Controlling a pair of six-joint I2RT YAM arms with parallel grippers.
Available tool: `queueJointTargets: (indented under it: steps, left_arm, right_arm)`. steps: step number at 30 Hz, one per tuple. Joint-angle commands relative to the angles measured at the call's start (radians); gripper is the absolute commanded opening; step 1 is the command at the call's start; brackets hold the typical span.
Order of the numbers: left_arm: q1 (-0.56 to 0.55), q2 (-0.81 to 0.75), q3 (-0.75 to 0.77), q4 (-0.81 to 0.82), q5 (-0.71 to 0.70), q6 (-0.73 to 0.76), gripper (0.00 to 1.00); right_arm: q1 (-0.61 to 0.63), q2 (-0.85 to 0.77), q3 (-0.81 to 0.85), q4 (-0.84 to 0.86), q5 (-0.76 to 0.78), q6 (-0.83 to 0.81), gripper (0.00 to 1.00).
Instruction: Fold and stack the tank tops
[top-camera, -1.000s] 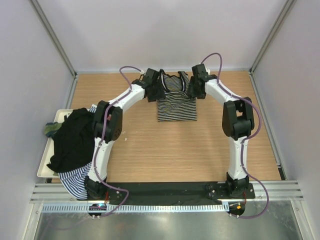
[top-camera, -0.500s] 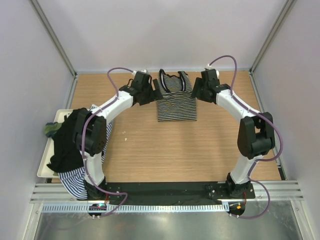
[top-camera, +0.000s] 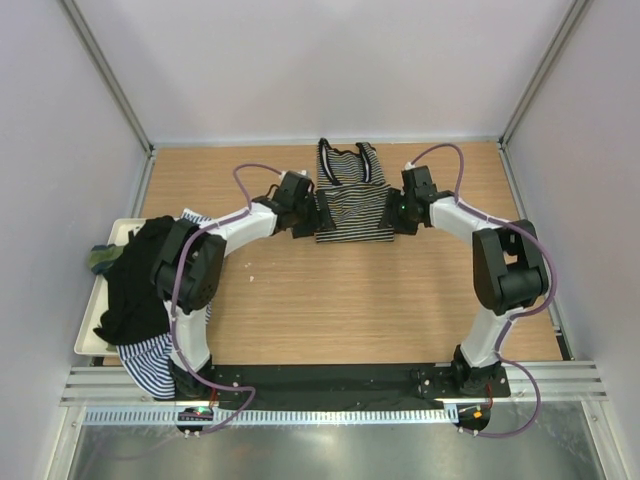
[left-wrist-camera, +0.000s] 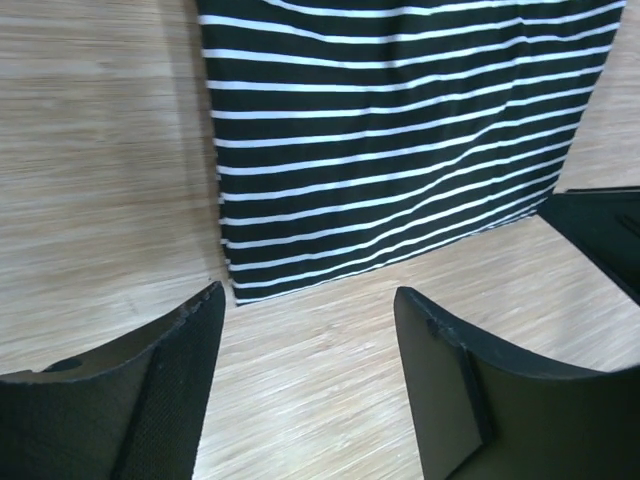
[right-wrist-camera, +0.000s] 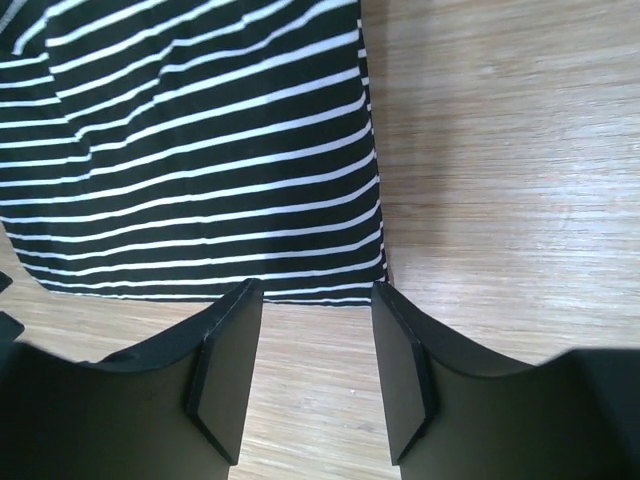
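Note:
A finely black-and-white striped tank top (top-camera: 352, 200) lies flat at the back middle of the table, straps toward the far wall. My left gripper (top-camera: 308, 216) sits at its near left corner, open and empty. My right gripper (top-camera: 396, 214) sits at its near right corner, also open and empty. The left wrist view has the striped tank top (left-wrist-camera: 400, 140) just beyond the left gripper (left-wrist-camera: 308, 295), with bare wood between the jaws. In the right wrist view the hem of the striped tank top (right-wrist-camera: 200, 150) lies just past the right gripper (right-wrist-camera: 314, 290).
A white tray (top-camera: 86, 338) rests at the table's left edge. On it are heaped a plain black tank top (top-camera: 145, 280), a blue-and-white striped one (top-camera: 150, 356) and a green one (top-camera: 100, 258). Grey walls close in the left, right and back.
Both grippers let go of the strap end of the striped top and came toward me to its near corners. The top now lies flat with its straps spread out.

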Motion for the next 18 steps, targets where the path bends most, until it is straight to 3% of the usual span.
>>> queueJointTargets:
  steps: [1, 10, 15, 18]
  left_arm:
    - [-0.003, 0.024, 0.002, 0.071, 0.046, -0.011, 0.68]
    - [-0.003, 0.071, -0.024, 0.081, 0.046, -0.02, 0.51]
    - [-0.003, 0.092, -0.039, 0.084, 0.033, -0.019, 0.35]
    - [-0.003, 0.092, -0.05, 0.078, 0.018, -0.02, 0.34]
  right_arm:
    - [-0.01, 0.026, -0.015, 0.059, -0.042, 0.009, 0.53]
    - [-0.018, 0.048, -0.077, 0.1, -0.021, 0.022, 0.46]
    - [-0.022, 0.065, -0.083, 0.082, 0.0, 0.023, 0.15]
    - [-0.022, 0.053, -0.097, 0.09, -0.001, 0.023, 0.11]
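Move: The striped tank top lies folded between the grippers. Its near left corner is about 4 cm below the left hand and 1 cm back, its near right corner the same below and behind the right hand. Each hand has the other's corner about 20 cm across. The strap part lies beyond, some 24 cm ahead and 8 cm right of the left hand, or 24 cm ahead and 12 cm left of the right. Bring both grippers down together onto the two near corners of the folded tank top, about 4 cm almost straight down, fingertips tipping slightly back towards the base. As they get down to the table, close the left fingers part way and the right ones nearly shut, so that each pair pinches the cloth at its own corner. ##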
